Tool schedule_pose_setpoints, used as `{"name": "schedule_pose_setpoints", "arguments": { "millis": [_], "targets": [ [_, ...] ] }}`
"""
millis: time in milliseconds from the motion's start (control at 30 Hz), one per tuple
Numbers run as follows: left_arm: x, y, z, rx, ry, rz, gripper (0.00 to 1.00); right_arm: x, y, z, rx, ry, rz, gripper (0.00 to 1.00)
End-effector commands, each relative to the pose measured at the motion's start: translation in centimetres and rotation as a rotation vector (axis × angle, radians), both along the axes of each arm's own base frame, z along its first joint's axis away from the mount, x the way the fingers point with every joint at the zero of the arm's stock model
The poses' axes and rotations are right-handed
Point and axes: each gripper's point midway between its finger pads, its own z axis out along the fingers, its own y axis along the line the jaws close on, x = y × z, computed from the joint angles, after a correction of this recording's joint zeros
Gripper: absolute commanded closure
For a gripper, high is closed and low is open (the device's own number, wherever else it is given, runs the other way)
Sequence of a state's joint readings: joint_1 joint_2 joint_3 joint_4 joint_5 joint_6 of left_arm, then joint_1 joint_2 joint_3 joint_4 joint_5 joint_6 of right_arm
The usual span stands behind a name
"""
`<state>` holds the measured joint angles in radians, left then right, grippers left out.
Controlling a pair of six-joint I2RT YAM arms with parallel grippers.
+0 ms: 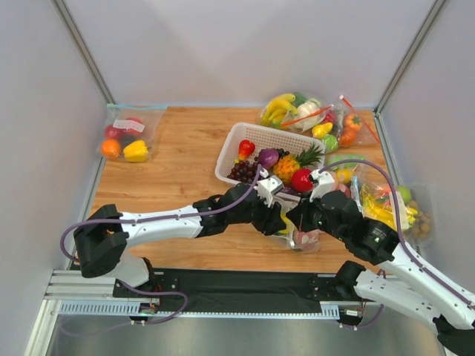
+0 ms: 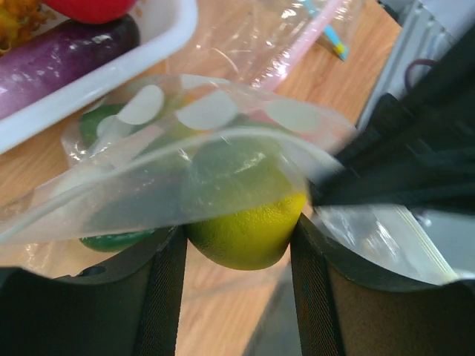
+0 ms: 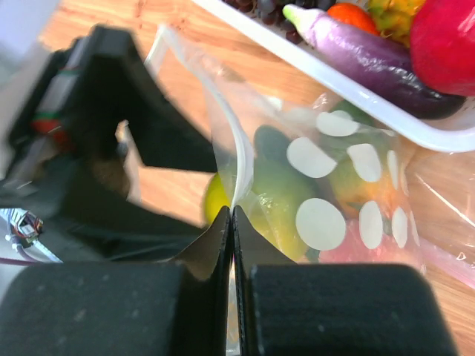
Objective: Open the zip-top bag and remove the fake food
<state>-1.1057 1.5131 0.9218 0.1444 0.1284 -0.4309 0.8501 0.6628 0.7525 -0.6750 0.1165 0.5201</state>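
The zip-top bag [image 1: 306,241], clear with whitish dots, lies in front of the white basket [image 1: 245,137]. My right gripper [image 3: 233,215] is shut on the bag's [image 3: 319,193] upper lip and holds the mouth open. My left gripper [image 2: 237,230] reaches into that mouth, and its fingers [image 2: 159,297] press both sides of the yellow round fruit [image 2: 245,237]. The dark green cucumber [image 2: 115,239] lies behind it under the film. In the right wrist view the pink peach [image 3: 356,248] shows deeper inside. From above, both grippers meet at the bag, left gripper [image 1: 286,222] beside right gripper [image 1: 306,216].
The basket rim [image 2: 89,81] lies just beyond the bag, holding an eggplant [image 3: 371,52], grapes, pineapple and red fruits. Another bag of produce [image 1: 130,137] sits at the back left. More filled bags lie at the back right [image 1: 312,115] and the right wall [image 1: 393,204].
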Motion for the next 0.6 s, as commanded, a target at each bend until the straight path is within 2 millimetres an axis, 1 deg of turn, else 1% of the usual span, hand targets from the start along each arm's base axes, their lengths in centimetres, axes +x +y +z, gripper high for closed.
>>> {"name": "schedule_pose_setpoints", "arguments": {
  "millis": [0,33,100,167,200,233,333,400,500,567],
  "targets": [
    [-2.6,1.2,2.2,-0.019,-0.021,-0.099,0.83,1.3,-0.7,2.8,0.041,-0.074,-0.080,0.99],
    [-2.8,1.7,2.8,-0.023,-0.027,-0.100,0.83,1.3,-0.8,2.8,0.037,-0.074,-0.083,1.00],
    [-3.3,2.9,2.7,-0.005,-0.026,-0.101,0.83,1.3,-1.2,3.1,0.035,-0.082,-0.094,1.00],
    [-3.5,3.5,2.9,-0.006,-0.030,-0.098,0.83,1.3,-1.4,3.4,0.040,-0.089,-0.105,1.00],
    [-3.8,4.3,2.1,0.026,-0.015,-0.095,0.83,1.3,-1.6,3.4,0.037,-0.090,-0.107,1.00],
    [-4.0,4.7,2.7,0.018,-0.022,-0.093,0.83,1.3,-1.6,3.5,0.037,-0.091,-0.111,1.00],
    [-4.1,5.9,3.0,0.032,-0.027,-0.074,0.83,1.2,-1.9,3.5,0.042,-0.093,-0.117,1.00],
    [-3.9,6.8,2.8,0.055,-0.036,-0.048,0.83,1.1,-2.0,3.5,0.041,-0.091,-0.122,1.00],
    [-3.2,8.0,3.8,0.058,-0.079,-0.001,0.81,1.1,-2.1,3.3,0.037,-0.088,-0.122,1.00],
    [-2.9,8.4,4.3,0.060,-0.099,0.014,0.80,1.0,-2.1,3.2,0.035,-0.086,-0.119,1.00]
  ]
}}
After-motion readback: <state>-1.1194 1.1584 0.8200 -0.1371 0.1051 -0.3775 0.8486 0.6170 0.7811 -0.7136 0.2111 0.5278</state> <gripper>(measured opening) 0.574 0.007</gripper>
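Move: The left hand already grips the yellow-green fruit, still partly behind the bag's film at its mouth. From that hand, the peach inside the bag lies about 8 cm right, 1 cm back and 9 cm lower; the eggplant in the white basket is level sideways, some 14 cm ahead and 7 cm lower. The right hand already pinches the bag's rim; from it the fruit is about 3 cm left, 1 cm back and 4 cm lower. Leftwards, by about 7 cm, the left hand draws the gripped yellow-green fruit out through the bag's mouth, first backing and lifting sharply, then going almost straight left; it also ends some 3 cm back and 3 cm higher. The right hand keeps its shut pinch on the rim and eases about 2 cm right and slightly up, away from the fruit. ##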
